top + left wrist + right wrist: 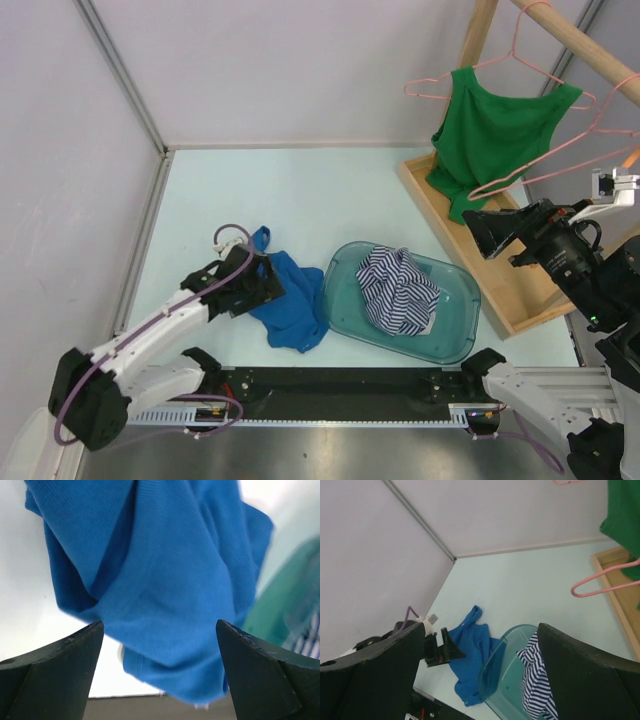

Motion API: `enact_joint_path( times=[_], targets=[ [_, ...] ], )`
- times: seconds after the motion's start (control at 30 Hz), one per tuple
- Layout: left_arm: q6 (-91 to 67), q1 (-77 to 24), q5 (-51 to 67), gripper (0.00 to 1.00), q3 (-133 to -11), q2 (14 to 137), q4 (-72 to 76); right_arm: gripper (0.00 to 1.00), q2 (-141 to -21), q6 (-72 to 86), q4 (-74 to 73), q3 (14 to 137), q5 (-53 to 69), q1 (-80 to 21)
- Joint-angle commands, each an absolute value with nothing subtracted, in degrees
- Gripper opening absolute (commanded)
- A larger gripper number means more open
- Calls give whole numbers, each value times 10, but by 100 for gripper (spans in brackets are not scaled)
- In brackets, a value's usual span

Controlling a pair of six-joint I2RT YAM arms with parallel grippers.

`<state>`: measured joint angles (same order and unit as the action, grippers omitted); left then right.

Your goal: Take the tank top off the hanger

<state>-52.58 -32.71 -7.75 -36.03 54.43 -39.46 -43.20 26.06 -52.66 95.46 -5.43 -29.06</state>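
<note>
The green tank top (pixel 505 130) hangs on a pink wire hanger (pixel 432 86) from the wooden rail (pixel 590 45) at the back right; its hem shows at the top right of the right wrist view (pixel 622 520). My right gripper (pixel 478 230) is held in the air just below and in front of it, open and holding nothing (pixel 480 627). A second, bare pink hanger (pixel 545 168) hangs between that gripper and the top. My left gripper (pixel 268 283) is low over a blue garment (pixel 292 300), open, with the cloth (pixel 165 580) lying loose under its fingers.
A teal plastic tub (pixel 345 300) holding a striped garment (pixel 398 288) sits at the table's near middle, right of the blue garment. The rack's wooden base (pixel 520 290) runs along the right side. Grey walls close the left and back.
</note>
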Motion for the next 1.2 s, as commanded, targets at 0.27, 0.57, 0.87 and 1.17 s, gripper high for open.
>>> enact_joint_path(
  times=[0.27, 0.57, 0.87, 1.17],
  targets=[
    [-581, -334, -149, 78, -340, 698, -248, 100, -412, 295, -503, 916, 47, -277],
    [-395, -228, -42, 1, -393, 711, -192, 100, -407, 298, -520, 925, 73, -272],
    [-308, -219, 232, 0, -579, 536, -216, 100, -391, 280, -539, 942, 47, -273],
    [-318, -380, 371, 0, -601, 488, -77, 100, -387, 279, -534, 941, 45, -272]
  ],
)
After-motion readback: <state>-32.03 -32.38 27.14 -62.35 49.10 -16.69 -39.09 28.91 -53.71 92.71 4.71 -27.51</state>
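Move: The blue tank top lies crumpled under the open left hand, its middle about 7 cm below, 3 cm to the right and 1 cm ahead. The striped top lies some 27 cm right and 1 cm ahead, in the green tray, whose middle is some 27 cm right and level with the hand. From the right hand the blue top lies about 33 cm left, 4 cm ahead and far below, some 47 cm. Left hand sinks 6 cm, pinches the blue top, lifts about 35 cm, swinging right; right hand drifts back. ##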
